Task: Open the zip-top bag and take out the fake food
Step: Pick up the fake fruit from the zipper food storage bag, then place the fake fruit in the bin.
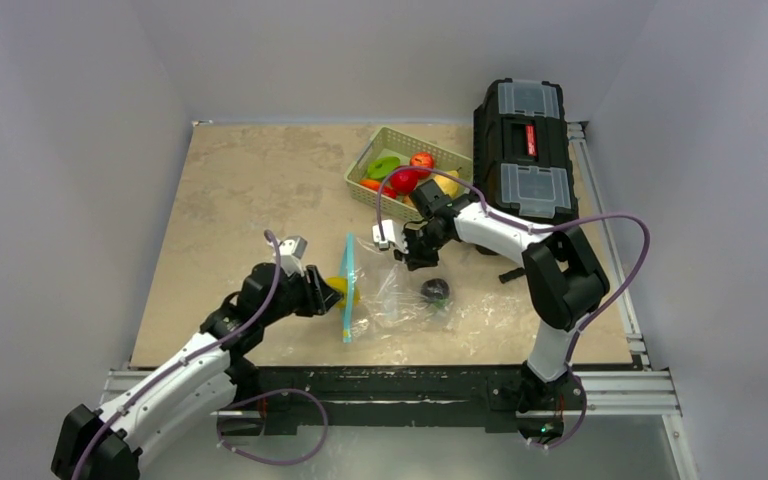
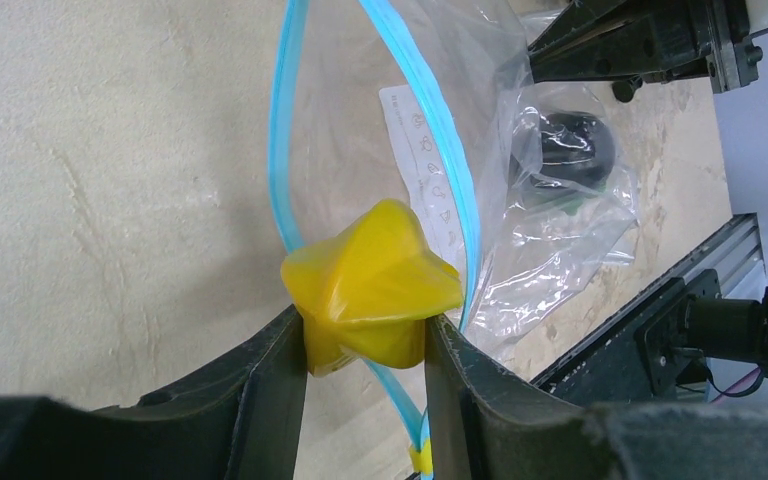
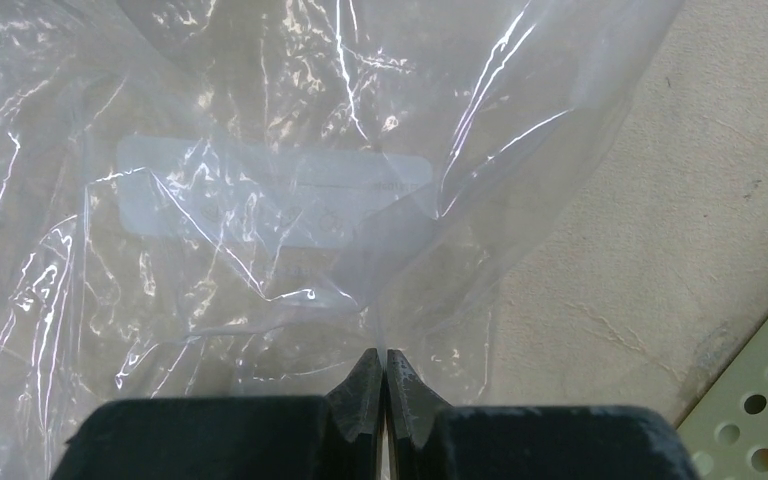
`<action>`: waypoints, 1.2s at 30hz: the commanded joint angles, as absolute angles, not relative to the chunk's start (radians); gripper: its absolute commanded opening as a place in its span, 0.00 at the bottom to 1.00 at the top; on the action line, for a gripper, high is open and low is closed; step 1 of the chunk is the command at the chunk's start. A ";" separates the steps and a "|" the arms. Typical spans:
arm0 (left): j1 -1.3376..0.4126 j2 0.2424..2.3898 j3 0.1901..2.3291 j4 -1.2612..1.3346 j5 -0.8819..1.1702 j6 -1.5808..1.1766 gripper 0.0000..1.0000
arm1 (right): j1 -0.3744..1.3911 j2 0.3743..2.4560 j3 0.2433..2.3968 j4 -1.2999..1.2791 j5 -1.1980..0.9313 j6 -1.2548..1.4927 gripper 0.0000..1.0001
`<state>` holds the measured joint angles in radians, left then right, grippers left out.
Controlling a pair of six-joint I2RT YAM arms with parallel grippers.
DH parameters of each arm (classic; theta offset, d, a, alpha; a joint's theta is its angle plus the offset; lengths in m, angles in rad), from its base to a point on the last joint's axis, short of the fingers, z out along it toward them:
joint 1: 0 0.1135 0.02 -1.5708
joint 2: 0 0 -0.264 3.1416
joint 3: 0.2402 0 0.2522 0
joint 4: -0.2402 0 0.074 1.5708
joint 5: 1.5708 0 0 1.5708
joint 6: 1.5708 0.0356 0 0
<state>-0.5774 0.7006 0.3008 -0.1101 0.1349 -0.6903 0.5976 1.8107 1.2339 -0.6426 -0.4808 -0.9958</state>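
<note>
The zip-top bag point(image 1: 400, 295) lies crinkled on the table with its teal zip strip point(image 1: 348, 285) spread into an open loop point(image 2: 430, 120). My left gripper point(image 1: 332, 292) is shut on a yellow star-shaped piece of fake food point(image 2: 370, 285) right at the bag's mouth, a finger point(image 2: 270, 390) pressing on each side. A dark purple piece point(image 1: 435, 290) point(image 2: 565, 145) sits inside the bag. My right gripper point(image 1: 415, 252) point(image 3: 381, 362) is shut on a fold of the bag's clear film point(image 3: 260, 200) at the far edge.
A pale green basket point(image 1: 385, 133) at the back holds red point(image 1: 405, 180), green point(image 1: 383, 166) and yellow pieces. A black toolbox point(image 1: 522, 145) stands to its right. The basket's corner point(image 3: 760, 400) shows beside my right gripper. The metal frame rail point(image 1: 410, 380) runs along the near edge.
</note>
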 commanded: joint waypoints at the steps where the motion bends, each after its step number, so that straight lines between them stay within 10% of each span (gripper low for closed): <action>1: -0.580 0.651 0.355 -0.203 0.098 -0.655 0.00 | 0.587 1.772 1.227 -0.662 -0.476 -1.011 0.00; 36: -0.580 0.430 0.499 -0.564 -0.078 -0.583 0.00 | 0.582 1.794 1.230 -0.673 -0.472 -1.016 0.00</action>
<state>-0.5774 0.4526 0.4294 -0.5159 -0.0315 -0.6197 0.5880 1.8107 1.2335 -0.6643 -0.4805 -1.0035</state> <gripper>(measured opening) 0.411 0.003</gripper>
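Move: The yellow fruit, already in the left hand's grip, still sits in the bag's mouth, whose blue zip strip stands some 2 cm to that hand's right, level ahead and a bit below. The basket lies about 25 cm ahead and 14 cm right of the left hand; the dark fruit left in the bag lies level ahead, roughly 20 cm to its right. From the right hand the strip is about 12 cm left and 5 cm back, the basket some 19 cm straight ahead. Keeping its pinch on the yellow fruit, the left hand draws away from the zip strip, about 5 cm to its left and slightly back, and rises some 3 cm, mostly late on, rolling its left side up a little, around 10 degrees in all. The right hand stays almost in place, its shut fingertips still pinching the bag film against the pull. ##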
